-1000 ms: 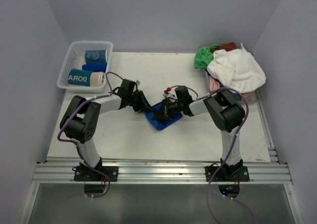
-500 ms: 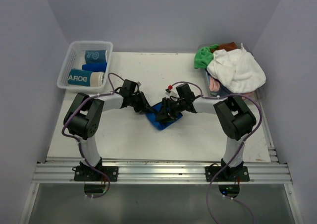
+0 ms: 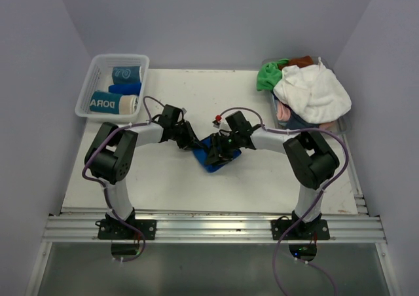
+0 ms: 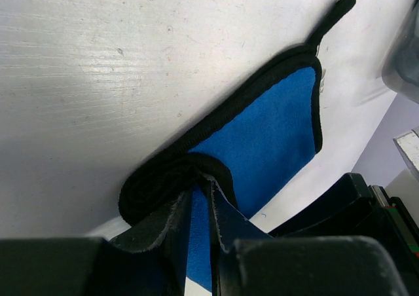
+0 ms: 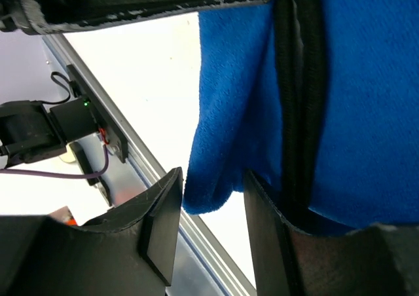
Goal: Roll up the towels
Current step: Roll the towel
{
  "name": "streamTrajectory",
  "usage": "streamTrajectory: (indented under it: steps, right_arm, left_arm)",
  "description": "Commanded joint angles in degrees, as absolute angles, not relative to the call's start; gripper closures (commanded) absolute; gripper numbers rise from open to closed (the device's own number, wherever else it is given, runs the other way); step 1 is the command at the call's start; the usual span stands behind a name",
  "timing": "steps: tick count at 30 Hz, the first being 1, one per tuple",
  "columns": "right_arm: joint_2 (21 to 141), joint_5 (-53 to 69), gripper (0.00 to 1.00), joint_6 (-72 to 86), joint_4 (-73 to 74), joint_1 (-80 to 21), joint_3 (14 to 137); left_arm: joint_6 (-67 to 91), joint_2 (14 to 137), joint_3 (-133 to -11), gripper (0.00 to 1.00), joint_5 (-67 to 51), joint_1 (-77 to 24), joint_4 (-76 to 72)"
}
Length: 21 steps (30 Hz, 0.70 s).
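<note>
A royal blue towel (image 3: 221,157) with a black hem lies partly folded on the white table between my two grippers. My left gripper (image 3: 196,146) is shut on the towel's left end: in the left wrist view its fingertips (image 4: 216,207) pinch a blue layer (image 4: 275,126) under a curled black edge. My right gripper (image 3: 215,153) sits on the towel's middle. In the right wrist view it (image 5: 213,201) stands open, and a loose blue fold (image 5: 222,171) hangs between the fingers without being clamped.
A clear mesh basket (image 3: 87,90) at the back left holds three rolled towels, the front one teal and beige (image 3: 112,103). A heap of unrolled towels, white (image 3: 314,93) and green (image 3: 269,77), fills a bin at the back right. The metal rail (image 3: 209,227) runs along the near edge.
My right gripper has opened and let go of the blue towel, and its wrist has shifted slightly left over it. The left gripper keeps its grip in the same place.
</note>
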State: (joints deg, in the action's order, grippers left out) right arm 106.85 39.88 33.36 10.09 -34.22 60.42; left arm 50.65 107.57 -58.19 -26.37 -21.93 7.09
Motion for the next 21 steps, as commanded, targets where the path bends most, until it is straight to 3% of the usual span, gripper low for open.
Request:
streamTrajectory:
  steps: [1,11,12,15,16,21]
  right_arm:
    - [106.2,38.0,0.57,32.8,11.3,-34.4,62.4]
    - [105.7,35.0,0.56,32.1,13.5,-36.5,64.9]
    - [105.9,35.0,0.59,32.2,13.7,-36.7,64.9]
    - [105.7,35.1,0.93,33.3,12.6,-36.6,64.2]
    - [105.6,35.1,0.98,33.7,12.3,-36.5,64.1]
    - [104.6,37.7,1.00,38.4,6.2,-34.0,60.2]
  left_arm:
    - [50.0,110.1,-58.2,0.80,-20.5,-22.0,10.5]
    - [49.9,110.5,-58.4,0.81,-21.4,-22.0,10.5]
    - [49.8,110.5,-58.5,0.81,-21.4,-22.0,10.6]
    - [49.8,110.4,-58.4,0.81,-21.4,-22.0,10.8]
    - [49.7,110.3,-58.4,0.81,-21.4,-22.0,10.8]
    - [49.2,109.2,-58.4,0.81,-21.4,-21.6,11.5]
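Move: The raised blue fold at the towel's near side is already between the right gripper's open fingers, about 1 cm left of their midpoint and 1 cm below it. The towel's flat part lies some 4 cm farther out than the right hand, 5 cm to its right and 3 cm below. From the left hand, the near fold is roughly 4 cm back, 5 cm to the right and 1 cm above. Ease the right gripper about 1 cm left along the towel's near fold, keeping its fingers pointed left and down, then shut them from about half open to pinch the cloth at the fold's end. Hold the left gripper still, its nearly closed fingers staying on the towel's black-edged fold. ##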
